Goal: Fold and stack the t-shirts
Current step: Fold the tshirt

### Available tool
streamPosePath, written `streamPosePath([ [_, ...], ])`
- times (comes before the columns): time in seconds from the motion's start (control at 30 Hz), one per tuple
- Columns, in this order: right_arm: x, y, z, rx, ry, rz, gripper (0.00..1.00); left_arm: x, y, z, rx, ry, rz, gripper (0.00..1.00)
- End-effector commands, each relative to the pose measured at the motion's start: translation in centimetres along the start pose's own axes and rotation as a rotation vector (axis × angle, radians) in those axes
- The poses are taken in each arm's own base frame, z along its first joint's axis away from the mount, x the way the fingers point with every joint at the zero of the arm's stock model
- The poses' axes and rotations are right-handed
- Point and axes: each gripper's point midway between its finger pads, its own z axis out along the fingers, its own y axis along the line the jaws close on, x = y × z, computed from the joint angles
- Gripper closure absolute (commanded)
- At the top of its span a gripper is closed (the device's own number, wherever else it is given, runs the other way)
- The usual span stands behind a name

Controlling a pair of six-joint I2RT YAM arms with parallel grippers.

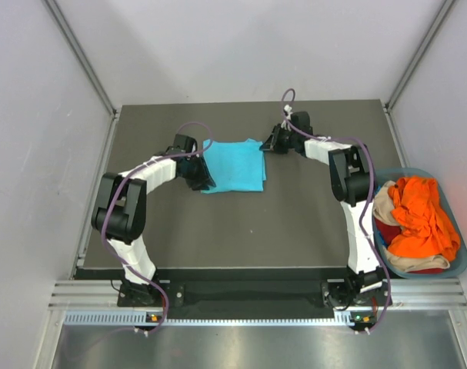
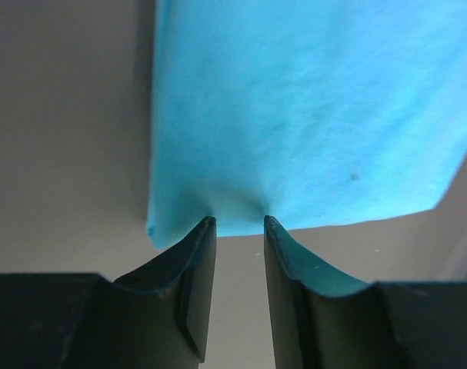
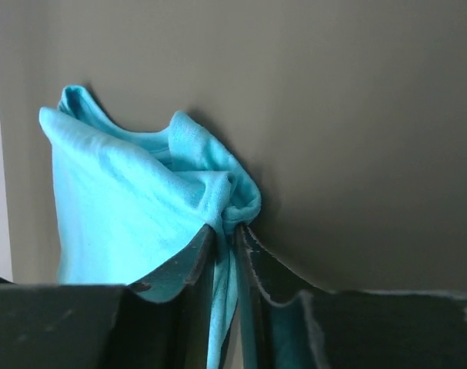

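Note:
A bright turquoise t-shirt (image 1: pixel 237 165) lies folded into a rough square on the dark table (image 1: pixel 295 223). My left gripper (image 1: pixel 205 175) is at the shirt's left edge. In the left wrist view its jaws (image 2: pixel 238 219) stand apart, their tips against the slightly puckered edge of the cloth (image 2: pixel 310 108), with bare table showing between them. My right gripper (image 1: pixel 270 144) is at the shirt's far right corner. In the right wrist view it (image 3: pixel 225 229) is shut on a bunched fold of the turquoise cloth (image 3: pixel 118 192), lifted slightly.
A blue-grey basket (image 1: pixel 458 265) stands off the table's right side, beside the right arm. It holds an orange t-shirt (image 1: pixel 421 215) on top, with beige (image 1: pixel 383 201) and red (image 1: pixel 388 232) cloth under it. Grey walls close in the table's back and sides.

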Motion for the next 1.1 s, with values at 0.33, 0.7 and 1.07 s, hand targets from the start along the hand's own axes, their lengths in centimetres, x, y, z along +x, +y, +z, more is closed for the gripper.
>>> streamPosePath([
  [0.33, -0.3, 1.2, -5.1, 0.076, -0.020, -0.052, 0.48, -5.7, -2.5, -8.3, 0.067, -0.097, 0.097, 0.62],
  [0.7, 6.0, 1.6, -5.8, 0.097, 0.087, -0.084, 0.47, -4.1, 0.3, -9.3, 0.064, -0.074, 0.072, 0.62],
  [1.07, 8.2, 3.4, -4.4, 0.118, 0.122, -0.133, 0.48, -3.7, 2.5, -6.3, 0.035, -0.042, -0.012, 0.58],
])
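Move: My right fingers are nearly shut on the t-shirt's bunched far-right corner. The middle of its right edge lies about 9 cm back and 1 cm to the left, slightly lower, and the near-right corner is roughly 17 cm straight back. My left hand hovers about 3 cm above the shirt's near-left corner, which is some 3 cm to its left and 2 cm back; the shirt's middle lies about 8 cm ahead and 8 cm to the right. I open my right fingers to let go of the far-right corner, rise about a centimetre, then slide back roughly 9 cm along the shirt's right edge, ending slightly left with the open fingers around that edge. Meanwhile my left hand lifts about 8 cm, first drifting forward, then swings some 6 cm left and back off the shirt, sinking a little, fingers still part open. ##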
